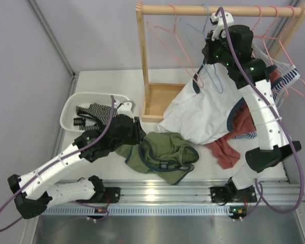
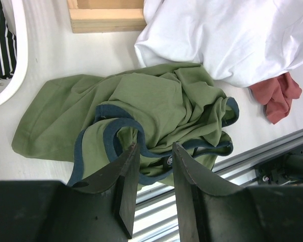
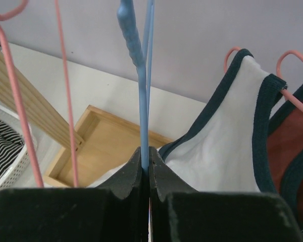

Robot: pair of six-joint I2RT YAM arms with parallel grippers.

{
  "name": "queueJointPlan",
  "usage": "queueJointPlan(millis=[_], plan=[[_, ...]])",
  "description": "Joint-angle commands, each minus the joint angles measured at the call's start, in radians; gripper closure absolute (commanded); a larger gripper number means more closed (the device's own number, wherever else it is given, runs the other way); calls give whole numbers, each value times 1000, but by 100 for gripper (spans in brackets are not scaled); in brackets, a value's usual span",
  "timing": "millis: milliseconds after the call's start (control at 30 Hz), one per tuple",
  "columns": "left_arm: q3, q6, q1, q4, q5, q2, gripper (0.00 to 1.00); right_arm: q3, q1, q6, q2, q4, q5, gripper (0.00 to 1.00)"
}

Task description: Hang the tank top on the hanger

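The olive-green tank top [image 1: 162,155] with navy trim lies crumpled on the table near the front rail. In the left wrist view the tank top [image 2: 151,101] spreads out under my left gripper [image 2: 152,154]. Its jaws stand open well above the near navy-trimmed edge, with nothing between them. The light-blue wire hanger [image 1: 217,86] hangs among the others on the wooden rail. My right gripper [image 3: 149,149] is up at the rail, shut on a thin wire of the hanger [image 3: 141,91]. From above, the right gripper [image 1: 208,56] is mostly hidden by its own wrist.
Pink hangers [image 1: 168,40] hang on the wooden rack [image 1: 193,9], whose base tray [image 1: 160,99] sits behind the tank top. A white navy-trimmed top [image 1: 203,114] and a red garment [image 1: 229,147] drape to the right. At the left, a white basket [image 1: 71,109] holds striped clothing.
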Motion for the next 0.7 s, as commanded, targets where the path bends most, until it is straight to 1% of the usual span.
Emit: queueJointPlan(millis=[0,67,367,533,633,667], plan=[[33,0,2,18,9,8,63,-10,-10,9,-79,107,47,100],[36,0,2,18,7,10,63,-28,-12,16,-105,142,58,100],[33,-1,2,17,6,2,63,-97,-10,26,-180,184,78,100],[30,3,2,17,9,2,62,-205,-10,72,-278,199,84,100],[27,6,2,11,3,4,62,-258,-10,101,-344,155,78,100],[26,6,2,9,1,4,62,-301,-10,107,-364,143,77,100]])
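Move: The right hand already grips the blue hanger, whose hook is on the rod about 10 cm ahead and 16 cm above. The green tank top it is meant for lies some 21 cm back, 22 cm left and 43 cm below. The empty pink hanger is about 8 cm ahead, 11 cm left and 3 cm up; the hanging white tank top, about level fore and aft, 3 cm right and 18 cm below. From the left hand, the green one is about 4 cm ahead, 7 cm right, 23 cm below. Keep the right gripper shut on the blue hanger and lift it some 4 cm to bring its hook up over the rod, tipping the fingers up about 8 degrees. Then draw it back towards yourself and a little right, about 5 cm back in all and sinking slightly at the end, away from the empty pink hanger. ##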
